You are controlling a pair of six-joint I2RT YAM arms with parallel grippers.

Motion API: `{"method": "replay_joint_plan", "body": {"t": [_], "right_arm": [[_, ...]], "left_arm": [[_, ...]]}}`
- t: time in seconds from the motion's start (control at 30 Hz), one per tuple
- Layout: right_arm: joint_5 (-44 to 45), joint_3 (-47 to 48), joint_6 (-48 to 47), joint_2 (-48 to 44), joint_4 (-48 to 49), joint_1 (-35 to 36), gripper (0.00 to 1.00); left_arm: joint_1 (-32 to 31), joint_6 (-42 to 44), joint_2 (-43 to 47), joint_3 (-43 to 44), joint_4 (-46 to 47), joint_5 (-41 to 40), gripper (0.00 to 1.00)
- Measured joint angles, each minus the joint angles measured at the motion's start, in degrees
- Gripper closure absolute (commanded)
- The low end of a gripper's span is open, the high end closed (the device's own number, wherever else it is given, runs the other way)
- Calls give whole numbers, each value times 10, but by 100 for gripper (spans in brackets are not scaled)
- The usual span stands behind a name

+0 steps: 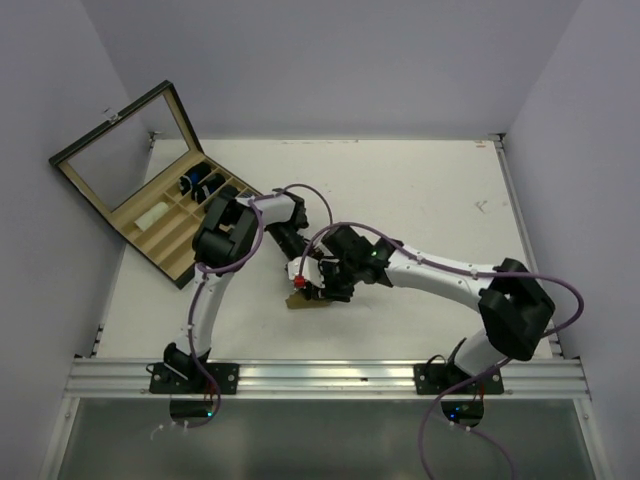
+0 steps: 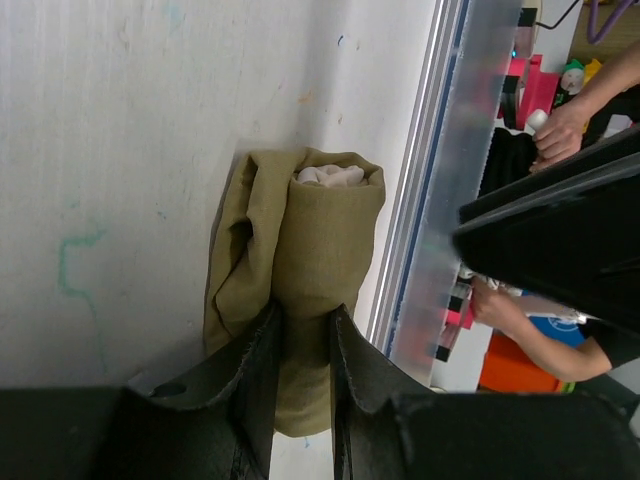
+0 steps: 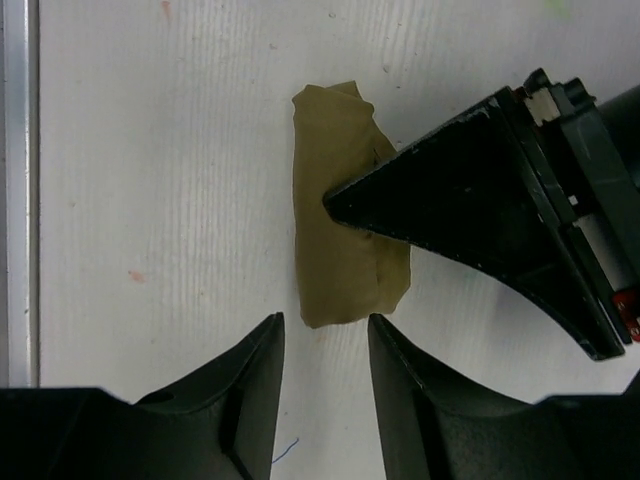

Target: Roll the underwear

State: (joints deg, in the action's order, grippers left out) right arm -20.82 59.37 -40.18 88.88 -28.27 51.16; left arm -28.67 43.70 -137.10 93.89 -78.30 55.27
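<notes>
The underwear is an olive-green cloth wound into a short roll with a white lining showing at its far end. It lies on the white table near the front rail. My left gripper is shut on the near end of the roll, one jaw pressing each side. From above, the roll peeks out below the left gripper. My right gripper stands open just short of the roll's end, touching nothing. The left gripper's fingers cross over the roll from the back left.
A wooden compartment box with a raised glass lid sits at the table's back left, holding several dark rolls and a pale one. The aluminium rail runs along the near edge, close to the roll. Both arms crowd the front middle.
</notes>
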Motion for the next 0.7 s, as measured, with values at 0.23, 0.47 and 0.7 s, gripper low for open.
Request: {"method": "replay_joint_plan", "body": {"t": [0.23, 0.47, 0.7], "right_arm": [[36, -12, -21, 49, 61, 41, 53], [36, -17, -25, 70, 95, 45, 53], [27, -17, -27, 100, 110, 45, 61]], "left_arm": [[5, 4, -10, 0, -25, -2, 100], [5, 5, -11, -2, -32, -9, 100], [7, 5, -11, -5, -33, -10, 94]]}}
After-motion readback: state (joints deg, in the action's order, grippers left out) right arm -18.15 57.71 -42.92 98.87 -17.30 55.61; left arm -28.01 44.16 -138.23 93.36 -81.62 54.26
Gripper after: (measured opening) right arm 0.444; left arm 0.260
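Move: The brown underwear roll lies lengthwise left-right on the table, its middle already between the left hand's fingers, at about the hand point itself. From the right hand the roll's middle is some 5 cm to the left, level fore-and-aft and 6 cm down, with its right end closer. The wooden box is centred about 28 cm to the right hand's left, 17 cm farther out and 5 cm below. Down and to its left, the right hand drops about 5 cm and slides some 3 cm onto the right end of the brown roll, fingers still just under half open, until the tips straddle that end. The left hand keeps its hold around the roll's middle and drifts about a centimetre left and slightly back, taking the roll along. ##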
